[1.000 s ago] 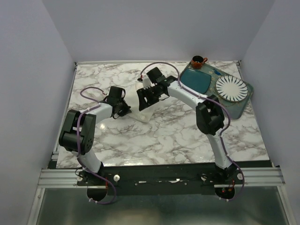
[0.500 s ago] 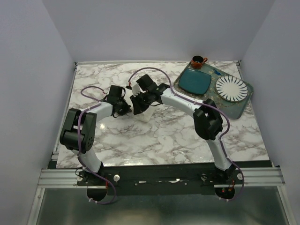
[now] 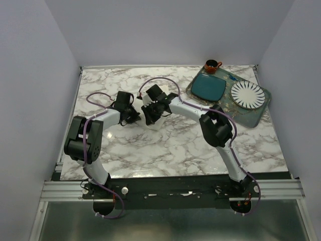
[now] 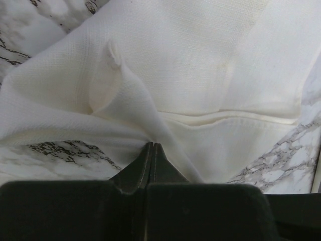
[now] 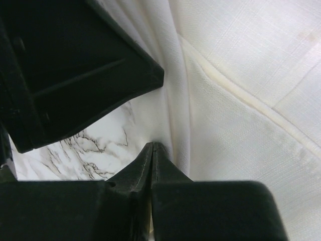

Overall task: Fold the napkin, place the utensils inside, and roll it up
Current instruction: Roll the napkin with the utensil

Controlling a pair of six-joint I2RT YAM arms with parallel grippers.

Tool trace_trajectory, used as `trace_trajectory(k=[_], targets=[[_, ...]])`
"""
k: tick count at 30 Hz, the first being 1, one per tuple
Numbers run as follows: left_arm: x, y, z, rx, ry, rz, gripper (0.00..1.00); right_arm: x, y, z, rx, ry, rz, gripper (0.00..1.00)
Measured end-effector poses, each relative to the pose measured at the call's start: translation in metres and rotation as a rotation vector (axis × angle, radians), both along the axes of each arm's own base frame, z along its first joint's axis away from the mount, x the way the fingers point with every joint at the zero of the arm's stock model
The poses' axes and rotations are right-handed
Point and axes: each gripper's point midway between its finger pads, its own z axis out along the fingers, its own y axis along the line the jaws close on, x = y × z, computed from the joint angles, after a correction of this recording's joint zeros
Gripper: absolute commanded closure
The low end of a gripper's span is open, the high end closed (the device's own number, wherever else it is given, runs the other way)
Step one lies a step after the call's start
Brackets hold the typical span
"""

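Note:
The cream napkin [image 3: 155, 122] lies folded on the marble table, mostly hidden under both grippers in the top view. In the left wrist view the napkin [image 4: 200, 75] fills the frame, and my left gripper [image 4: 152, 145] is shut on a raised pleat at its near edge. My right gripper [image 5: 153, 144] is shut on a napkin [image 5: 241, 115] edge fold right beside the left gripper's black body [image 5: 75, 65]. From above, the left gripper [image 3: 136, 117] and right gripper [image 3: 149, 114] stand almost touching. The utensils cannot be made out in any view.
A dark green tray [image 3: 255, 118] at the back right holds a teal square plate [image 3: 209, 86] and a white ribbed round plate [image 3: 247, 94]. A small brown cup [image 3: 211, 66] stands at its far corner. Walls close in the table on three sides.
My right gripper has lowered to the napkin beside the left gripper, and its jaws have closed on the cloth. The left gripper has held still.

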Motion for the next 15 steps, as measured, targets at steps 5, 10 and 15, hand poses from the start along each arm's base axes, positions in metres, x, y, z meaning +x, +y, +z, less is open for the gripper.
trace_trajectory(k=[5, 10, 15], targets=[[0.0009, 0.0001, 0.0001, -0.011, 0.01, -0.003, 1.0, 0.0007, -0.0047, -0.0025, -0.008, -0.023, -0.014, 0.86], [0.0054, -0.0028, 0.0, -0.026, 0.027, -0.012, 1.0, 0.003, -0.0059, -0.0021, -0.005, -0.041, -0.003, 0.67], [0.009, -0.0048, 0.0003, -0.037, 0.032, -0.018, 1.0, 0.0033, -0.0063, 0.0028, -0.003, -0.064, 0.024, 0.58]])
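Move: The right fingertips are at the near edge of the rolled fold of the napkin. The fold's middle is about 1 cm ahead of them, 1 cm to their left and about 1 cm lower, with the flat rest of the napkin centred roughly 7 cm ahead and 3 cm to the right. From the left fingertips, the same fold lies about 1 cm back, 3 cm to the right and about 1 cm lower. The right hand all but stays in place at the near side of the rolled fold, easing barely half a centimetre to its right, while its nearly shut fingers spread to a little over a third of their range with the fold's open end coming between them. Beside it the left hand, its fingers still shut and touching the fold, pushes forward about 1 cm against the cloth, slanting slightly right, and hardly turns. ##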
